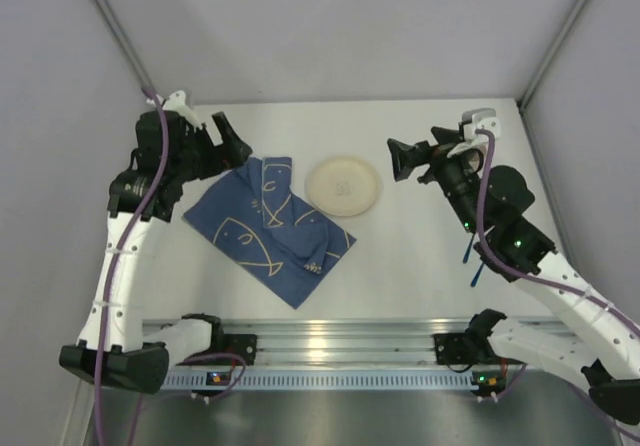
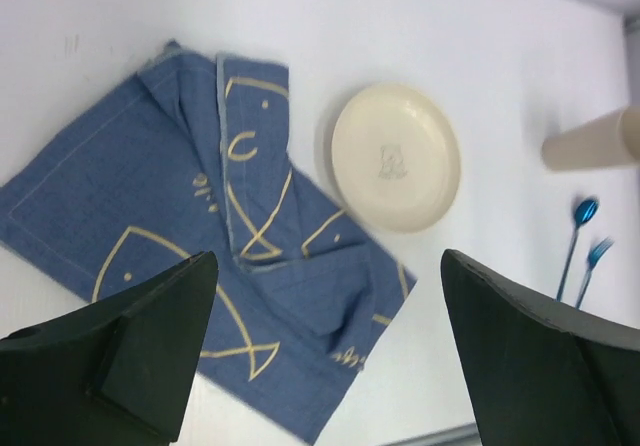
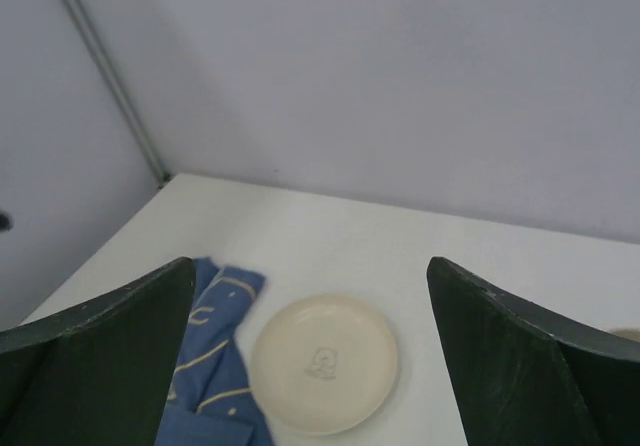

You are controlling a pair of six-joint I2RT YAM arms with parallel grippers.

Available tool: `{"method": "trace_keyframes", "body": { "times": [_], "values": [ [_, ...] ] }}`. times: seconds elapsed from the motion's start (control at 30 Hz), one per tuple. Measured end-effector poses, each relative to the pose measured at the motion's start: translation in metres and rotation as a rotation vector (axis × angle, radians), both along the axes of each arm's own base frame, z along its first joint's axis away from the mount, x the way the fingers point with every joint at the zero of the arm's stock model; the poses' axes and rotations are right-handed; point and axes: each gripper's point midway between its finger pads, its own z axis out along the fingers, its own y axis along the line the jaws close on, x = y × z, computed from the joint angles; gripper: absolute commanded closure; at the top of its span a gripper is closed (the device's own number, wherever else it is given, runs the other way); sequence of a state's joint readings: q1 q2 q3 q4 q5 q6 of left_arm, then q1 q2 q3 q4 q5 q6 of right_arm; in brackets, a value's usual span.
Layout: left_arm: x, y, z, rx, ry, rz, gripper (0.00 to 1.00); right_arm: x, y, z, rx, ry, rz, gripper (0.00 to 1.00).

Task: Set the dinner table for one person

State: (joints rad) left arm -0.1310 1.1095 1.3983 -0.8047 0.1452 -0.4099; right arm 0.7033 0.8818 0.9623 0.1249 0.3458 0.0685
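The white dinner table (image 1: 410,256) carries a dark blue cloth with cream fish drawings (image 1: 268,228), rumpled and partly folded over on itself, and a round cream plate (image 1: 344,186) just to its right. My left gripper (image 1: 226,138) hovers open and empty above the cloth's far left corner. In the left wrist view it (image 2: 328,258) looks down on the cloth (image 2: 180,226) and the plate (image 2: 396,156). My right gripper (image 1: 404,159) is open and empty, raised to the right of the plate. The right wrist view (image 3: 310,264) shows the plate (image 3: 324,362) below.
A blue spoon (image 2: 579,228) and a blue fork (image 2: 594,259) lie side by side at the table's right, mostly hidden under my right arm in the top view (image 1: 468,256). A cream cup (image 2: 592,142) stands beyond them. The ribbed aluminium rail (image 1: 340,341) runs along the near edge.
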Motion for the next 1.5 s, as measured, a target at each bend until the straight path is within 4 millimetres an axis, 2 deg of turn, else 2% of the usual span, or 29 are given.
{"method": "trace_keyframes", "body": {
  "times": [0.03,0.1,0.17,0.2,0.3,0.37,0.43,0.5,0.57,0.67,0.77,0.83,0.9,1.0,1.13,1.27,1.3,1.37,1.4,1.47,1.5],
  "values": [
    [0.005,0.001,0.009,-0.013,-0.009,0.021,0.02,-0.008,0.006,0.005,0.005,0.021,0.041,0.00],
    [0.019,-0.001,0.029,-0.083,-0.054,0.077,0.02,-0.019,0.007,0.000,0.045,0.090,0.067,0.00],
    [0.022,-0.007,0.028,-0.155,-0.079,0.078,0.02,-0.027,-0.001,-0.030,0.106,0.221,0.044,0.00],
    [0.022,-0.012,0.020,-0.186,-0.094,0.060,0.02,-0.030,-0.004,-0.051,0.125,0.281,0.036,0.00],
    [0.014,-0.022,-0.036,-0.223,0.050,0.044,0.02,-0.038,-0.004,-0.110,0.104,0.453,0.024,0.00],
    [0.019,-0.023,-0.067,-0.205,0.145,0.053,0.02,-0.037,0.004,-0.140,0.063,0.561,0.032,0.00],
    [0.020,-0.021,-0.092,-0.179,0.211,0.073,0.02,-0.032,0.017,-0.161,0.007,0.656,0.055,0.00],
    [0.011,-0.017,-0.114,-0.159,0.271,0.089,0.02,-0.020,0.035,-0.182,-0.076,0.772,0.071,0.00],
    [0.000,-0.017,-0.129,-0.148,0.317,0.091,0.02,-0.003,0.055,-0.198,-0.130,0.853,0.092,0.00],
    [-0.013,-0.023,-0.138,-0.133,0.344,0.071,0.02,0.019,0.070,-0.226,-0.163,0.960,0.111,0.03],
    [-0.026,-0.037,-0.137,-0.106,0.348,0.028,0.02,0.040,0.062,-0.267,-0.156,1.092,0.088,0.03],
    [-0.035,-0.044,-0.137,-0.086,0.356,0.004,0.03,0.049,0.046,-0.294,-0.150,1.185,0.033,0.04],
    [-0.042,-0.048,-0.137,-0.074,0.367,-0.008,0.03,0.055,0.034,-0.312,-0.147,1.248,-0.003,0.05],
    [-0.051,-0.045,-0.137,-0.068,0.383,0.011,0.04,0.067,0.027,-0.328,-0.127,1.295,-0.020,0.08],
    [-0.059,-0.040,-0.134,-0.066,0.383,0.031,0.05,0.080,0.041,-0.340,-0.109,1.317,0.015,0.14],
    [-0.063,-0.039,-0.138,-0.056,0.408,0.043,0.05,0.098,0.054,-0.350,-0.096,1.318,0.038,0.28],
    [-0.064,-0.039,-0.138,-0.056,0.414,0.045,0.05,0.103,0.056,-0.353,-0.097,1.318,0.037,0.36],
    [-0.063,-0.039,-0.140,-0.051,0.424,0.048,0.05,0.114,0.060,-0.357,-0.104,1.312,0.035,0.44],
    [-0.063,-0.039,-0.141,-0.049,0.429,0.050,0.05,0.120,0.061,-0.359,-0.110,1.305,0.031,0.59],
    [-0.061,-0.040,-0.142,-0.043,0.436,0.052,0.05,0.132,0.061,-0.363,-0.132,1.292,0.018,0.74],
    [-0.060,-0.040,-0.143,-0.039,0.438,0.053,0.06,0.138,0.062,-0.364,-0.142,1.286,0.014,0.86]
  ]
}}
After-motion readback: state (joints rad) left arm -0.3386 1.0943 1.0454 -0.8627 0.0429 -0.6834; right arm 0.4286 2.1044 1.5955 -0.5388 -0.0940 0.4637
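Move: The plate's middle lies about 13 cm ahead of the open right hand, some 12 cm to its left and roughly 38 cm below. The blue napkin's middle is about 17 cm left of the plate and 10 cm nearer the bases; the tan cup stands some 21 cm ahead of the right hand and 17 cm to its right. From the left hand the plate is about 11 cm ahead, 17 cm to the right and 30 cm down. Swoop the right gripper down some 36 cm, first drawing back slightly, then reaching forward and left to the plate's right edge while tipping the fingers about 75 degrees to point down. Late on, close them to about a third open around the rim. Meanwhile lower the open left gripper about 14 cm over the napkin, easing it back and a little right. ##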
